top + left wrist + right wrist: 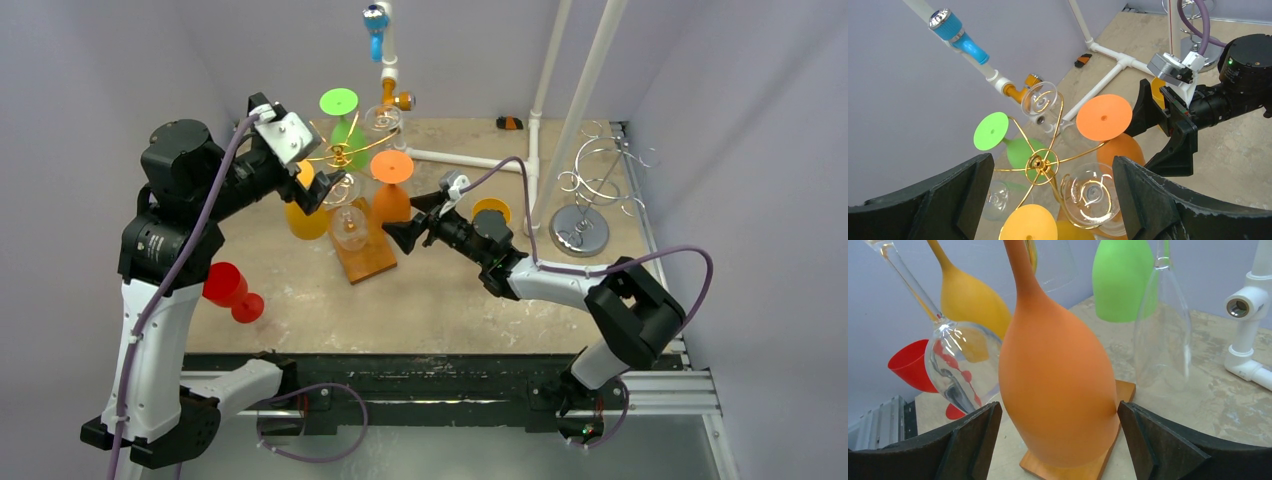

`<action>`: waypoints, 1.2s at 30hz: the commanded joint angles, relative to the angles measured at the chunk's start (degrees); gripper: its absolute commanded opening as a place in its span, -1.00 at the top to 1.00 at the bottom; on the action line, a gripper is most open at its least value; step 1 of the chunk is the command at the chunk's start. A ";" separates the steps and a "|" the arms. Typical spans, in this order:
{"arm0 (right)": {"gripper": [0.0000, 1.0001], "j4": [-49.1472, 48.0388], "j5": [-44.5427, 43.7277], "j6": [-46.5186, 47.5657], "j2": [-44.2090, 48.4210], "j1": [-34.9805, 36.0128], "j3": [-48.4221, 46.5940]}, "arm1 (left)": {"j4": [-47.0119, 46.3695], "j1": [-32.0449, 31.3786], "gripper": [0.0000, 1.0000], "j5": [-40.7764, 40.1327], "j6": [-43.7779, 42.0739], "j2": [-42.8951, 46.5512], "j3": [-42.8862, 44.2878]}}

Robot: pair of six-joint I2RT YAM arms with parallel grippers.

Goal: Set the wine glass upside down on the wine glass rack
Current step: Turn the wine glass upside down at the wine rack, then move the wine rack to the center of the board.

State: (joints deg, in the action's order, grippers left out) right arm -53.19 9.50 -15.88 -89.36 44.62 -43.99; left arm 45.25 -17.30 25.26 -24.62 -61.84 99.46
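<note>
An orange wine glass (391,200) hangs upside down from the gold wire rack (340,155), foot up and bowl just above the rack's wooden base (366,260). My right gripper (412,220) is open around the bowl (1058,385). Its right finger (1158,440) just touches the bowl, and there is a gap at the left finger (968,440). My left gripper (320,188) hovers open above the rack hub (1040,162) and holds nothing. In the left wrist view the orange foot (1104,117) rests on a gold arm.
Green (345,125), yellow (305,215) and clear (350,230) glasses hang close together on the same rack. A red glass (230,290) stands on the table at the left. A white pipe frame (535,130) and a silver rack (590,200) stand at the right.
</note>
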 commanded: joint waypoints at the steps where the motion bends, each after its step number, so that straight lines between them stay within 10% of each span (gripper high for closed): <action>1: -0.98 0.07 -2.85 0.01 2.59 0.04 -1.04 | -1.53 -0.01 -0.93 -1.15 0.47 0.58 -0.62; 16: -0.98 24.17 -17.96 0.58 17.55 11.77 1.19 | -0.30 -0.01 -1.00 -0.04 0.81 2.73 -4.31; 21: -0.59 23.92 -21.20 -6.54 18.23 16.63 7.42 | 3.71 -0.01 -1.00 4.04 -2.78 6.79 -7.94; 36: -0.09 18.91 -24.75 -16.48 7.29 19.18 9.62 | 21.70 -0.01 -0.39 7.97 -46.69 26.61 -42.83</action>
State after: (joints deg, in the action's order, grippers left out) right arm -30.28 -11.75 -28.80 -79.20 63.20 -34.13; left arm 64.75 -17.32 32.82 -55.44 -36.58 63.35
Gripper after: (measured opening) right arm 0.561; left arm 0.746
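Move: The orange glass already hangs upside down on the gold rack, its bowl between the right hand's open fingers; its middle is about 2 cm ahead, 2 cm left and 5 cm above. From the right hand, the hanging clear glass is about 9 cm left, 2 cm back and 5 cm up. The orange glass lies 5 cm ahead, 12 cm right and 17 cm below the left hand; the red glass is 8 cm back, 18 cm left and 38 cm down. Back and down, both empty hands withdraw from the rack. The right slides off the orange bowl, rising a few centimetres as it backs off, then sinks, ending about 11 cm back and 10 cm lower, fingers tipped down and half closed. The left starts slowly, then drops some 20 cm and backs off, rolling and turning clockwise, fingers narrowing slightly. ##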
